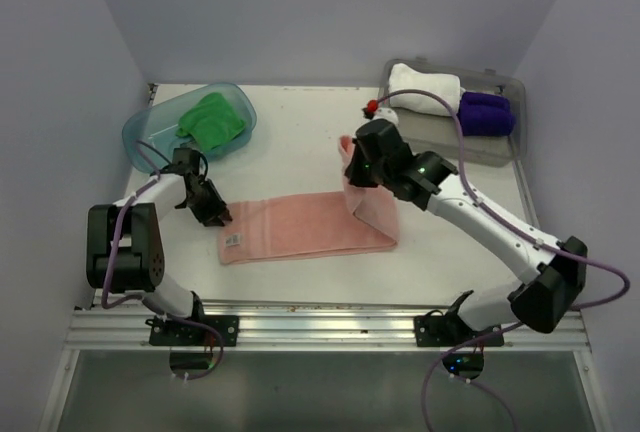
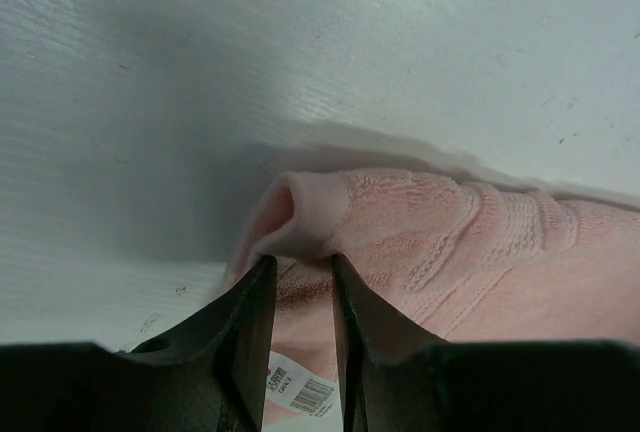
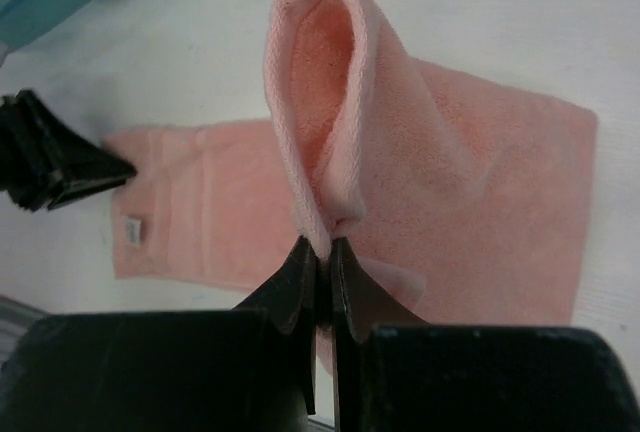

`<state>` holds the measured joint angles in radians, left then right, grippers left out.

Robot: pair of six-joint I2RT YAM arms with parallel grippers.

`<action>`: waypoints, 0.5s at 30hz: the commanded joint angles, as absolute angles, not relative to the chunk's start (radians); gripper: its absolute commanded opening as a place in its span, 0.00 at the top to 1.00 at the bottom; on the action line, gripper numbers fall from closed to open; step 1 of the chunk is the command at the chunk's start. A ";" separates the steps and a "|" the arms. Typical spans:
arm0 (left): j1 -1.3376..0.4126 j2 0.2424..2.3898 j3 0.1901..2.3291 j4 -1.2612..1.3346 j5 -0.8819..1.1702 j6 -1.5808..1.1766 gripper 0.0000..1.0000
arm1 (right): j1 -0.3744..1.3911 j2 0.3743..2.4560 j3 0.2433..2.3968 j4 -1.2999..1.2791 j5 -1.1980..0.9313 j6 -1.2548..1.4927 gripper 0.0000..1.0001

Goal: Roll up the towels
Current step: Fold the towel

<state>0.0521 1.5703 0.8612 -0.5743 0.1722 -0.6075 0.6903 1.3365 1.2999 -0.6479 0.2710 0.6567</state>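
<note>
The salmon pink towel lies as a long strip across the middle of the table. My right gripper is shut on its right end, which stands up as a raised loop above the flat part. In the right wrist view the gripper pinches the loop's hem. My left gripper is at the towel's left end. There its narrowly parted fingertips straddle a small raised fold of the corner. A white label shows below. The green towel, white towel and dark purple towel lie apart.
The green towel sits crumpled in a teal see-through tub at the back left. The white and purple towels lie rolled in a clear grey tray at the back right. Walls close in the table on three sides.
</note>
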 commanded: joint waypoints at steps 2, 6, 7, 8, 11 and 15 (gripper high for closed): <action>0.057 1.569 0.859 -0.538 0.147 -0.595 0.67 | 0.863 1.466 1.463 -0.571 0.288 0.678 1.00; 0.055 1.565 0.858 -0.546 0.141 -0.597 0.67 | 0.997 1.664 1.589 -0.549 0.275 0.672 1.00; 0.057 1.568 0.851 -0.546 0.141 -0.597 0.67 | 1.012 1.696 1.617 -0.545 0.270 0.669 1.00; 0.057 1.568 0.845 -0.546 0.143 -0.598 0.67 | 1.029 1.736 1.676 -0.545 0.273 0.664 1.00; 0.055 1.569 0.825 -0.534 0.150 -0.604 0.67 | 1.097 1.885 1.803 -0.557 0.284 0.632 1.00; 0.057 1.565 0.813 -0.531 0.153 -0.604 0.67 | 1.126 2.031 1.908 -0.574 0.256 0.627 1.00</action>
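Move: My right hand holds the pink towel's right edge; it is taken to the towel's left end, about 33 cm left, 6 cm back and 22 cm below. The tag there lies some 8 cm back and 33 left. The lying part's right fold is about 12 cm to my right and 6 back, and the blue-green basket 25 ahead and 45 left. From my left hand, the towel's left end is about 4 cm back and 3 right, just below. I sweep my right hand quickly some 25 cm left above the lying towel, towards its left end, keeping the pinched pink edge shut in the fingers. It eases back a little and sinks about 5 cm, mostly late, while the wrist turns some 25 degrees counter-clockwise. My left hand stays where it is, fingertips still on the towel's left end. ##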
